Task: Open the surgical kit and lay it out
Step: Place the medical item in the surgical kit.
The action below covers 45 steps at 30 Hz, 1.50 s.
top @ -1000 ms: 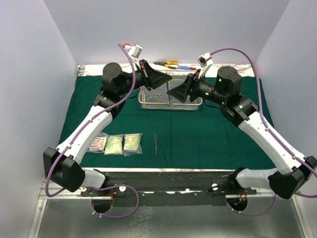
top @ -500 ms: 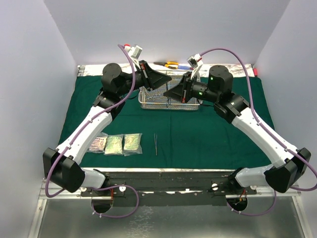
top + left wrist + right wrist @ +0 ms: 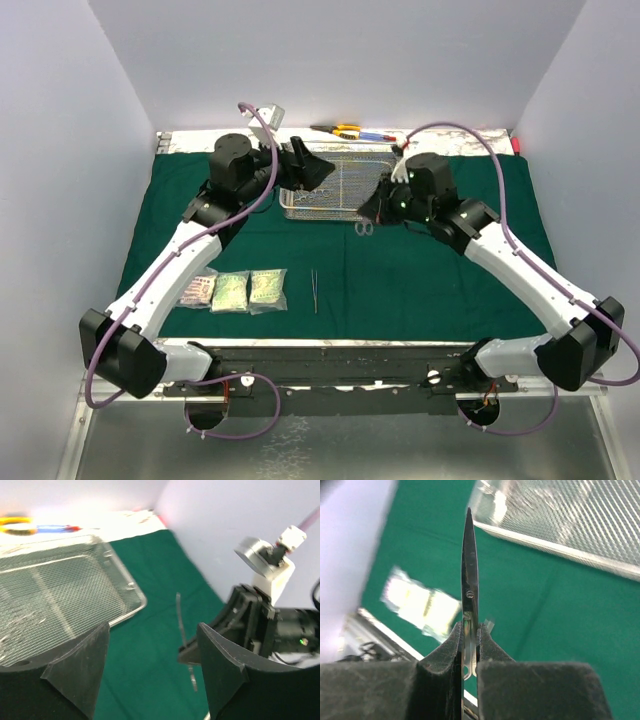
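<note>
The dark green cloth (image 3: 420, 270) lies spread on the table, with the steel wire-mesh tray (image 3: 335, 182) at its back. My right gripper (image 3: 376, 203) hovers just in front of the tray's right end, shut on a scissor-like clamp (image 3: 469, 575) whose finger rings (image 3: 363, 228) hang below it. In the left wrist view that clamp (image 3: 180, 622) stands upright between my fingers but apart from them. My left gripper (image 3: 318, 170) is open at the tray's left end, holding nothing. Three clear packets (image 3: 231, 291) and slim forceps (image 3: 314, 290) lie at the front left.
A yellow-handled tool (image 3: 345, 129) and red and blue pens (image 3: 375, 135) lie behind the tray at the back edge. White walls close in the left, right and back. The two grippers are apart, the left at the tray's left end and the right just in front of its right end.
My right gripper has shut on the clamp and carried it forward off the tray. My left gripper has opened and drawn back to the left.
</note>
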Each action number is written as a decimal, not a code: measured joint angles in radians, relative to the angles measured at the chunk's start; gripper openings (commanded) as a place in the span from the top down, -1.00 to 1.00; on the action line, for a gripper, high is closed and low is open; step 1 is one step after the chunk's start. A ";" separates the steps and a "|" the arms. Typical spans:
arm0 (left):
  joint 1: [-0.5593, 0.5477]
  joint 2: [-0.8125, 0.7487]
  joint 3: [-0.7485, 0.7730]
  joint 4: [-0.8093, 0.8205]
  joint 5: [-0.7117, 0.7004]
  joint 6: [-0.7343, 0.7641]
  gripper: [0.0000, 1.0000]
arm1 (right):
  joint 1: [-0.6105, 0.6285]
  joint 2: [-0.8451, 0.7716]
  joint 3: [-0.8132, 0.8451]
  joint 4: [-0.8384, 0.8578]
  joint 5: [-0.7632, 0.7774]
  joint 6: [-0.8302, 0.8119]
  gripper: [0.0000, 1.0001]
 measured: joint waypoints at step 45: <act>0.000 -0.040 -0.167 -0.202 -0.393 0.150 -0.44 | -0.040 0.192 -0.431 -0.359 0.406 0.092 0.06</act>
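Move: My right hand already holds the scissors. Their spot on the green cloth lies about 7 cm back from it, 16 cm to its right and 27 cm below. From this hand the tweezers lie 7 cm back and 12 cm left, the nearest bag 7 cm back and 25 cm left; the tray's middle is some 28 cm ahead and 5 cm left. From my empty left hand, the forceps in the tray lie roughly 25 cm ahead, 2 cm left and 35 cm down; the scissors' spot is 10 cm back and 26 cm right. I swing the scissors away from the tray with my right hand, down some 27 cm, to the right and back towards the bare cloth, turning the fingers to point down. The last few centimetres go slowly, easing slightly forward, then the fingers open and let go of the handles. Meanwhile my left hand, staying open, sinks about 11 cm and draws left, turning its fingers forward and down, then waits. ##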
